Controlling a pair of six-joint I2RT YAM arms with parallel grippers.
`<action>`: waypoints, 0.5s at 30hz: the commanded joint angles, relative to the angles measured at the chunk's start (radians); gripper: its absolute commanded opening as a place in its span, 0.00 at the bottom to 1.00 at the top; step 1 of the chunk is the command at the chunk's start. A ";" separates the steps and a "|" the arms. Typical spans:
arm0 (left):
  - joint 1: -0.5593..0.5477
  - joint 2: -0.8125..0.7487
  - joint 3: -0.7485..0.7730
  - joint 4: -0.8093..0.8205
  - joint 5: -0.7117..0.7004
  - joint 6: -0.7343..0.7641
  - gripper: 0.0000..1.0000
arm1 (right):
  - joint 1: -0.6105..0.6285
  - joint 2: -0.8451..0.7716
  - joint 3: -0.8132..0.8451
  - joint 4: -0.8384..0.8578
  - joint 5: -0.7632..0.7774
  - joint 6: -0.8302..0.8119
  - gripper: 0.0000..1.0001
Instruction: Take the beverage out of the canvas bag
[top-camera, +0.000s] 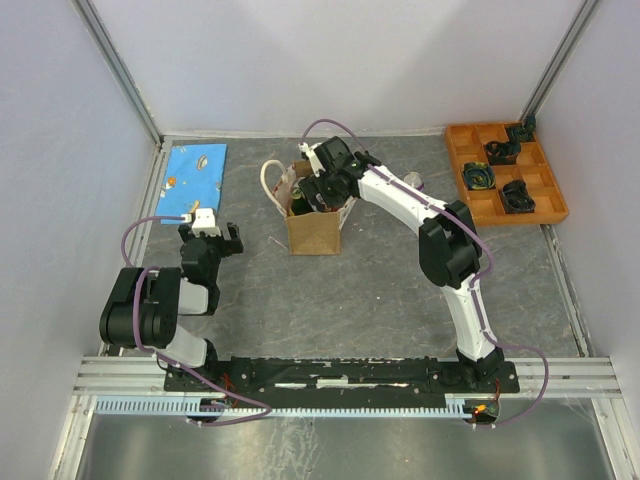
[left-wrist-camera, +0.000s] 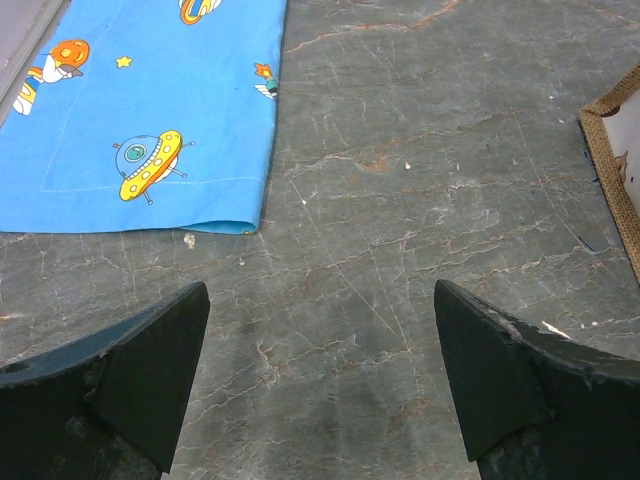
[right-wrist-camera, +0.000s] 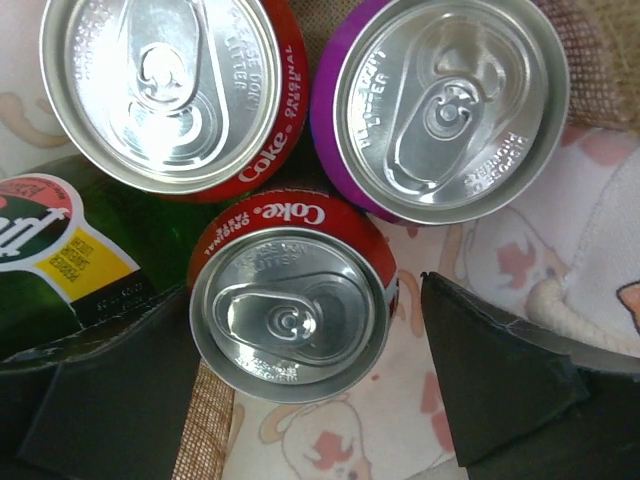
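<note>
The tan canvas bag (top-camera: 315, 232) stands mid-table with its white handles up, and my right gripper (top-camera: 310, 195) reaches down into its mouth. Inside, against the pale printed lining (right-wrist-camera: 500, 260), stand a red Coke can (right-wrist-camera: 290, 315), a second Coke can (right-wrist-camera: 170, 85), a purple can (right-wrist-camera: 445, 105) and a green bottle (right-wrist-camera: 60, 260). My right gripper (right-wrist-camera: 305, 340) is open and straddles the nearer Coke can: its left finger lies close against the can, its right finger stands a gap away. My left gripper (top-camera: 207, 222) hangs open over bare table (left-wrist-camera: 320, 350), left of the bag.
A blue space-print cloth (top-camera: 195, 170) lies at the back left, just ahead of my left gripper. An orange compartment tray (top-camera: 505, 170) with dark items sits at the back right. The bag's woven rim (left-wrist-camera: 610, 150) shows at the right edge of the left wrist view. Walls enclose three sides.
</note>
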 joint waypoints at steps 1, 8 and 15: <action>0.000 -0.002 0.021 0.029 -0.002 -0.008 0.99 | 0.002 0.029 0.047 0.022 0.017 -0.006 0.87; 0.000 -0.003 0.022 0.028 -0.003 -0.008 0.99 | 0.001 0.021 0.056 0.030 -0.009 -0.017 0.23; 0.000 -0.003 0.022 0.028 -0.002 -0.008 0.99 | 0.001 -0.062 0.059 0.039 -0.001 -0.030 0.00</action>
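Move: The red Coke can I want stands between my right fingers, its middle about 1 cm ahead, 1 cm left and 3 cm below them. From that hand, the purple can is roughly 6 cm forward, level sideways; the other Coke can is about 4 cm forward and 5 cm left; the green bottle is some 2 cm back and 5 cm left. From my idle left hand the wanted can lies about 7 cm forward and 23 cm right, near its height. I close my right fingers around the upper part of the near red Coke can inside the bag, shutting about a fifth of their range until they stop on its sides. As they close I ease the hand about half a centimetre left, centring on the can, then hold it there without lifting, squeezing with rising effort and the fingers still slanting steeply down. ##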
